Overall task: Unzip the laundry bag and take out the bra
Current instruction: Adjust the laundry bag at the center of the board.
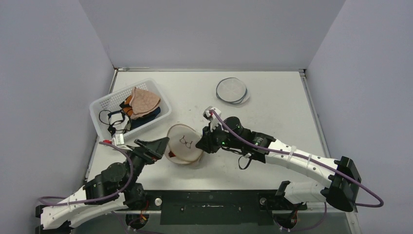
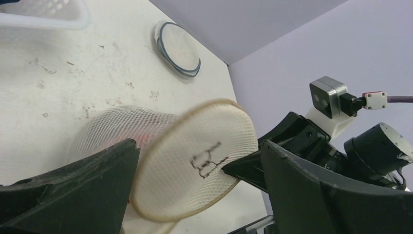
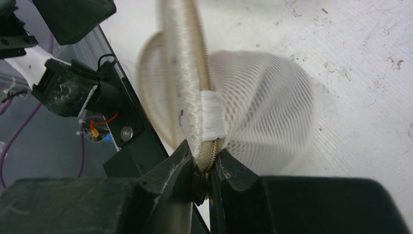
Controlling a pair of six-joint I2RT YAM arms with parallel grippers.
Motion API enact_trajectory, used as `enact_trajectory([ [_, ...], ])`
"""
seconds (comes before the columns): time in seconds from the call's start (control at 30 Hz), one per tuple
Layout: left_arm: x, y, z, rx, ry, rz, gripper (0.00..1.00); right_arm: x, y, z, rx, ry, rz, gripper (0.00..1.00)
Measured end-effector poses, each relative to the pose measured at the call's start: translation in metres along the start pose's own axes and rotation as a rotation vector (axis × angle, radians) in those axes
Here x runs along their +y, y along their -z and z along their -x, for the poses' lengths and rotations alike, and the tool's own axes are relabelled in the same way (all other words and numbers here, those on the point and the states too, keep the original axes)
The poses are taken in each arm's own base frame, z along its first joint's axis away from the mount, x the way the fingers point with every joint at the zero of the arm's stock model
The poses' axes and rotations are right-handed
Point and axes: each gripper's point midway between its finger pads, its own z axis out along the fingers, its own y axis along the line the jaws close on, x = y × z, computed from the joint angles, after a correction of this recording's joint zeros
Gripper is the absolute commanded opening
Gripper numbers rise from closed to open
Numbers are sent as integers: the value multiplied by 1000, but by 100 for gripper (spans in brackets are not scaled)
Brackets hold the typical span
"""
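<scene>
The laundry bag [image 1: 183, 143] is a round white mesh pouch with a tan zipper rim and a small bra drawing on its face. It is held tilted in the air near the table's front. My right gripper [image 1: 199, 144] is shut on the bag's zipper rim [image 3: 195, 73], pinching the tan teeth between its fingertips [image 3: 208, 163]. My left gripper [image 2: 198, 146] is open, one finger on each side of the bag [image 2: 195, 161] without touching it. The bra is hidden; only a faint red patch [image 2: 142, 141] shows through the mesh.
A white basket [image 1: 100, 109] with several garments sits at the left. A flat round mesh bag [image 1: 232, 90] lies at the back, also seen from the left wrist [image 2: 178, 49]. The black front rail [image 1: 214, 200] runs close below the bag.
</scene>
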Motion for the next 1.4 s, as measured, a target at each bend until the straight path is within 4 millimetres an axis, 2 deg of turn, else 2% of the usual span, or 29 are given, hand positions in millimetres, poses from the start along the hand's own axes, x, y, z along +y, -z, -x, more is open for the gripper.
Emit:
enact_trajectory([
  [0.07, 5, 2, 0, 5, -15, 6, 94, -3, 2, -5, 10, 27, -4, 5],
  [0.17, 11, 3, -5, 17, -41, 13, 97, -18, 9, -30, 48, 45, -42, 5],
  [0.33, 31, -1, -33, 93, -129, 52, 97, -53, 24, -86, 164, 25, -161, 5],
  [0.47, 40, -4, -59, 172, -200, 74, 98, -69, 31, -103, 186, 2, -223, 7],
  [0.57, 46, -7, -83, 247, -250, 72, 96, -74, 35, -102, 168, -16, -252, 17],
  [0.7, 58, -8, -107, 328, -306, 99, 87, -75, 42, -96, 132, -35, -274, 36],
  [0.9, 56, -16, -119, 363, -315, 97, 81, -76, 58, -82, 66, -53, -309, 55],
  [0.97, 59, -19, -121, 371, -320, 112, 76, -76, 62, -81, 58, -58, -317, 60],
  [1.2, 81, -26, -131, 435, -337, 197, 55, -79, 73, -80, 41, -80, -354, 64],
  [1.4, 81, -24, -139, 492, -331, 198, 38, -77, 80, -71, -3, -103, -357, 64],
])
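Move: The right hand still pinches the right rim of the raised laundry bag, whose middle is about 6 cm to its left, 7 cm below and barely ahead; its spot on the board lies some 21 cm below, 4 cm right and 1 cm ahead. From the left hand the bag is about 8 cm right, 1 cm ahead, 12 cm below; the white basket is some 33 cm ahead, 24 cm left, 22 cm below. Still gripping the rim, the right hand carries the laundry bag right and down about 10 cm onto the board, then lets go, opening as it backs off right and rises a few centimetres. The open left hand sinks some 15 cm and goes 7 cm right to the bag's left rim, rolling its left side up, tipping down and turning clockwise while its fingers half close around the rim. ##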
